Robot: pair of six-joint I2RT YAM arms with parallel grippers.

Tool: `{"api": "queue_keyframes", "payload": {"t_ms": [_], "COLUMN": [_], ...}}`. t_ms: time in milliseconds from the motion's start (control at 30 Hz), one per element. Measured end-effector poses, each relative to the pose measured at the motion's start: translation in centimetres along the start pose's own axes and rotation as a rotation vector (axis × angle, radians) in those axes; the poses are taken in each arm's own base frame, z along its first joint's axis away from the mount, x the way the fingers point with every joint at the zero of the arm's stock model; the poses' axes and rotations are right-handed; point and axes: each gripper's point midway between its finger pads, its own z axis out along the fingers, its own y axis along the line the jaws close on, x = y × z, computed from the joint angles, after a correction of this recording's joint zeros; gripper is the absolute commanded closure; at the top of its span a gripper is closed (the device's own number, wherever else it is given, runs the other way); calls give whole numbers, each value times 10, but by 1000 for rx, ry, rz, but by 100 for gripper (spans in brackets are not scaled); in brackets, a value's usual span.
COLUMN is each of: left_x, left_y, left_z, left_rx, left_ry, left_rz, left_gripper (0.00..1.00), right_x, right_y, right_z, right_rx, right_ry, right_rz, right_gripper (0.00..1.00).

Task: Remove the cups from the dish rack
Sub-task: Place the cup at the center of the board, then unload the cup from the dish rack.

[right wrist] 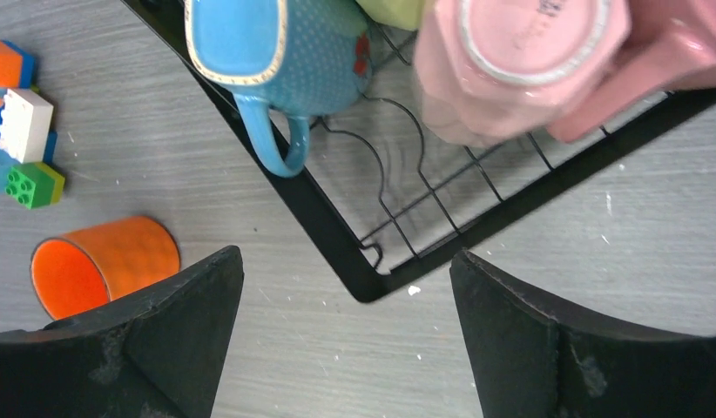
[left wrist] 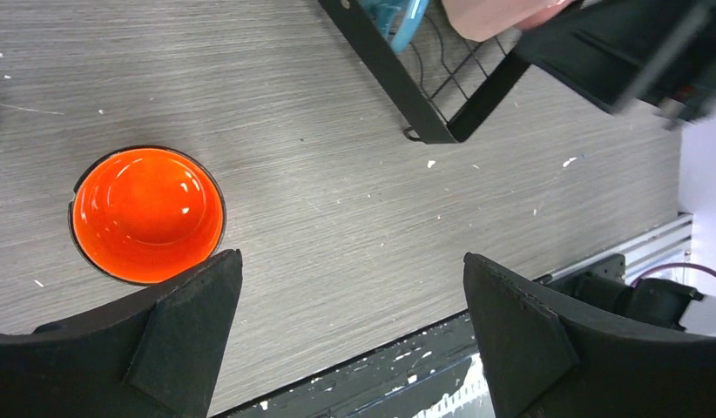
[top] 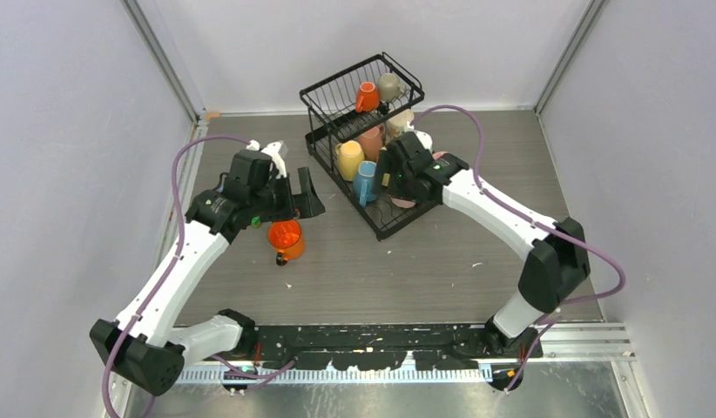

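Note:
The black wire dish rack (top: 385, 231) stands at the back centre. Its upper basket holds an orange cup (top: 367, 96) and a beige cup (top: 389, 85). Its lower tray holds a yellow cup (top: 348, 158), a light blue cup (top: 366, 180) and a salmon cup (top: 372, 139). A pink cup (right wrist: 520, 61) lies in the tray beside the blue cup (right wrist: 276, 43). Another orange cup (top: 286, 237) stands on the table, also in the left wrist view (left wrist: 148, 213). My left gripper (top: 299, 202) is open and empty just above that cup. My right gripper (top: 388, 178) is open and empty over the tray's near corner (right wrist: 337, 252).
Coloured toy blocks (right wrist: 19, 122) lie on the table left of the rack. Grey walls close in the left, right and back sides. The black base rail (top: 372, 348) runs along the near edge.

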Motion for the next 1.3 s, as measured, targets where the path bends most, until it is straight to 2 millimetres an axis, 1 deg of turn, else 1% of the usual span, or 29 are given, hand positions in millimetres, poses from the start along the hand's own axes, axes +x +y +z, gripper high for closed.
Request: {"api": "queue_keyframes", "payload": {"t_ms": [100,233,367,500,767,1000,1133,1300], "left_x": [-2,-1,1,1,-2,-2,-1,-1], "left_y": [-6,-10,-11,-13,-16,-16,-16,-16], "left_z": [-11,-22,-30,-36,-44,-45,-45,-46], "left_rx": [31,52,67,71,78,77,76,77], "left_ry": [-20,-34,-40,-40,-49,-45,-44,-44], "left_rz": [10,18,29,39,41,42,42,42], "left_gripper": [0,0,0,0,0,0,0,0], "right_x": [1,6,9,6,4,1,4,3], "right_y": [13,29,38,40,42,46,45,44], "right_z": [16,37,53,67,92,102,108,108], "right_rx": [9,7,6,12,35,31,38,50], "right_ry": [-8,-19,-35,-64,-97,-122,-119,-132], "right_rz": [-11,-19,-12,-1,6,15,15,11], "right_gripper": [15,24,35,42,48,50,52,55]}}
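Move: The blue cup, upside down in the rack, stands about 10 cm ahead of the right hand, 7 cm to its left and 11 cm below. From that hand, at cup height, the yellow cup is roughly 15 cm ahead and 11 cm left, the light-green cup 14 cm ahead and level sideways, the pink cup 8 cm ahead and 5 cm right. From the left hand, the blue cup is around 13 cm ahead, 15 cm right and 17 cm below. The blue cup's handle, facing back towards the robot, is what the right hand comes down to: some 7 cm each down, forward and left, easing off near the end, its open fingers narrowing to about half until the tips flank the handle; a grip can't be seen yet. The empty left hand keeps drawing clear of the placed orange cup, 4 cm up and 3 cm back, fingers still wide. ##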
